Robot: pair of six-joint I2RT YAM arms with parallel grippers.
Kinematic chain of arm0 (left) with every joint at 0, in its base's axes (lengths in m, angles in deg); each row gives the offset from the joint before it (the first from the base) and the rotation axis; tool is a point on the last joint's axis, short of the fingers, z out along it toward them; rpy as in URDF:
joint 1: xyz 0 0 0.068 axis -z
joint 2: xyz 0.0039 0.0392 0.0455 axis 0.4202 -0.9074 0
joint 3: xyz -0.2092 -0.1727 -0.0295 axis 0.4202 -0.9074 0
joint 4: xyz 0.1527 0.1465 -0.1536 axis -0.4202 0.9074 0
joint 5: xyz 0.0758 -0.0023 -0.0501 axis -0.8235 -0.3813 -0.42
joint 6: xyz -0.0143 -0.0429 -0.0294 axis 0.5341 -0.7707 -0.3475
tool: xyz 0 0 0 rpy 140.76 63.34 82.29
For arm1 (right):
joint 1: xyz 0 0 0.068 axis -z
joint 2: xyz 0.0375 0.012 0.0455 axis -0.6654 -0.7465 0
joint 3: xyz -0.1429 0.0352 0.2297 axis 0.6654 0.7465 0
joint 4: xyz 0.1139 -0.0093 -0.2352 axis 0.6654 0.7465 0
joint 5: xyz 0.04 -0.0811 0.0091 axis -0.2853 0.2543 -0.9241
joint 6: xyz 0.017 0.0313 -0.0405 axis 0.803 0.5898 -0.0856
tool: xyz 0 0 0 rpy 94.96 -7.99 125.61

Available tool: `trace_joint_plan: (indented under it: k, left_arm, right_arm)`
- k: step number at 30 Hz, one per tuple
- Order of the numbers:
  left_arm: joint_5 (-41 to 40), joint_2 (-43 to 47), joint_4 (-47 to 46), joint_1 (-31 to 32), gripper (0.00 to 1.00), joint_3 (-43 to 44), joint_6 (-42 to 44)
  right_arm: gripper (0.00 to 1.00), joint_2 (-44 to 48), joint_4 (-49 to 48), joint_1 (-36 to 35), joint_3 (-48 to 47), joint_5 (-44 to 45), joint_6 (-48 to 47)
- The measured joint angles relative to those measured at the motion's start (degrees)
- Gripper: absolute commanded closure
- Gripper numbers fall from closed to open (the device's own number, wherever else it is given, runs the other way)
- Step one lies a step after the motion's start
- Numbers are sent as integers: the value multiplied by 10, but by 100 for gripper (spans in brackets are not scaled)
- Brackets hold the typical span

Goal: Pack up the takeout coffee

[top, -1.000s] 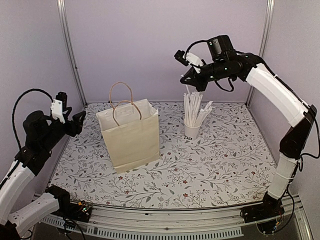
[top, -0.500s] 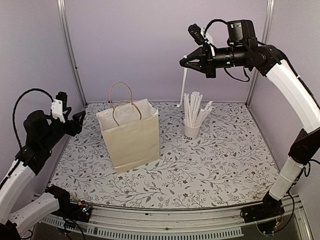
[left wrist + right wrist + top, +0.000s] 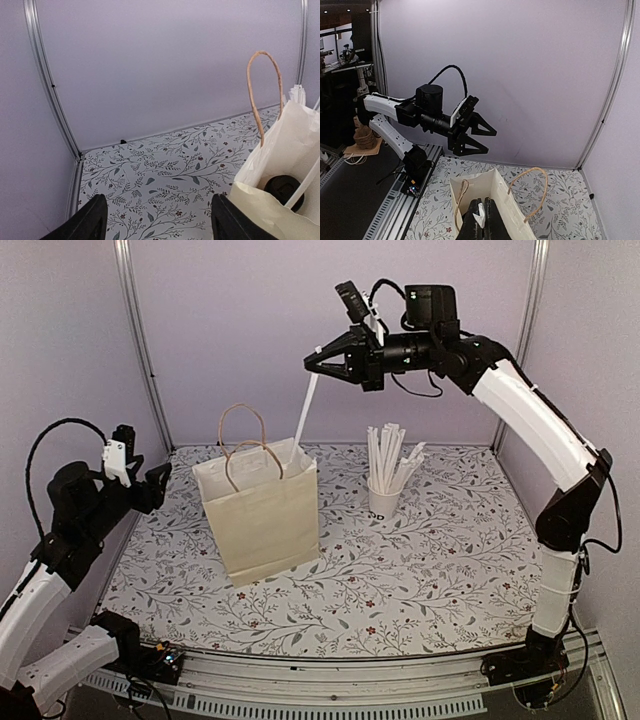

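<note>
The takeout coffee sits inside the cream paper bag; only its black lid shows, in the left wrist view. My right gripper is high above the bag and shut on the top of a long white straw. The straw hangs down with its lower end at the bag's mouth, and it slants beside the lid in the left wrist view. In the right wrist view the fingers pinch the straw's end over the open bag. My left gripper is open and empty, left of the bag.
A white cup full of long white straws stands right of the bag, near the back. The bag's looped handles stand up. Purple walls close in the back and sides. The left arm shows in the right wrist view.
My right arm has swung left, carrying the straw from above the straw cup to above the bag. The straw's lower end now reaches the bag's mouth. The left arm has not moved.
</note>
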State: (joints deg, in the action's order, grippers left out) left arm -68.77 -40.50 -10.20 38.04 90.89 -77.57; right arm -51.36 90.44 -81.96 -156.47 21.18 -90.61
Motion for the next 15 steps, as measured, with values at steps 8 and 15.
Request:
trace_joint_plan:
  k: [8, 15]
  left_arm:
    - [5, -1, 0, -1, 27, 0, 0]
    - [6, -1, 0, -1, 27, 0, 0]
  right_arm:
    - [100, -102, -75, -42, -3, -25, 84]
    - [100, -147, -189, -57, 3, -48, 202]
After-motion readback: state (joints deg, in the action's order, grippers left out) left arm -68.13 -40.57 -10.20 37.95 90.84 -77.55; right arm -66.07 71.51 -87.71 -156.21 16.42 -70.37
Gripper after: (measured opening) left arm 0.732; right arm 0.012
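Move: The right gripper, fingers pointing left and shut on a straw that hangs below them, has the paper bag's open mouth about 11 cm to its left, 3 cm ahead and some 20 cm below. The cup of straws stands roughly 13 cm ahead and 16 cm to its right, about 41 cm below. From the idle left gripper, the bag's mouth lies about 20 cm to the right, 4 cm ahead and a little below. Bring the right gripper about 9 cm left and, together with that, some 8 cm down over the bag, quickly at first and then slower, keeping the fingers shut on the straw's top. Roll the wrist about 20 degrees on the way, its upper side tipping forward, so the straw's lower end swings back towards you as it is fed down between the handles into the mouth. ##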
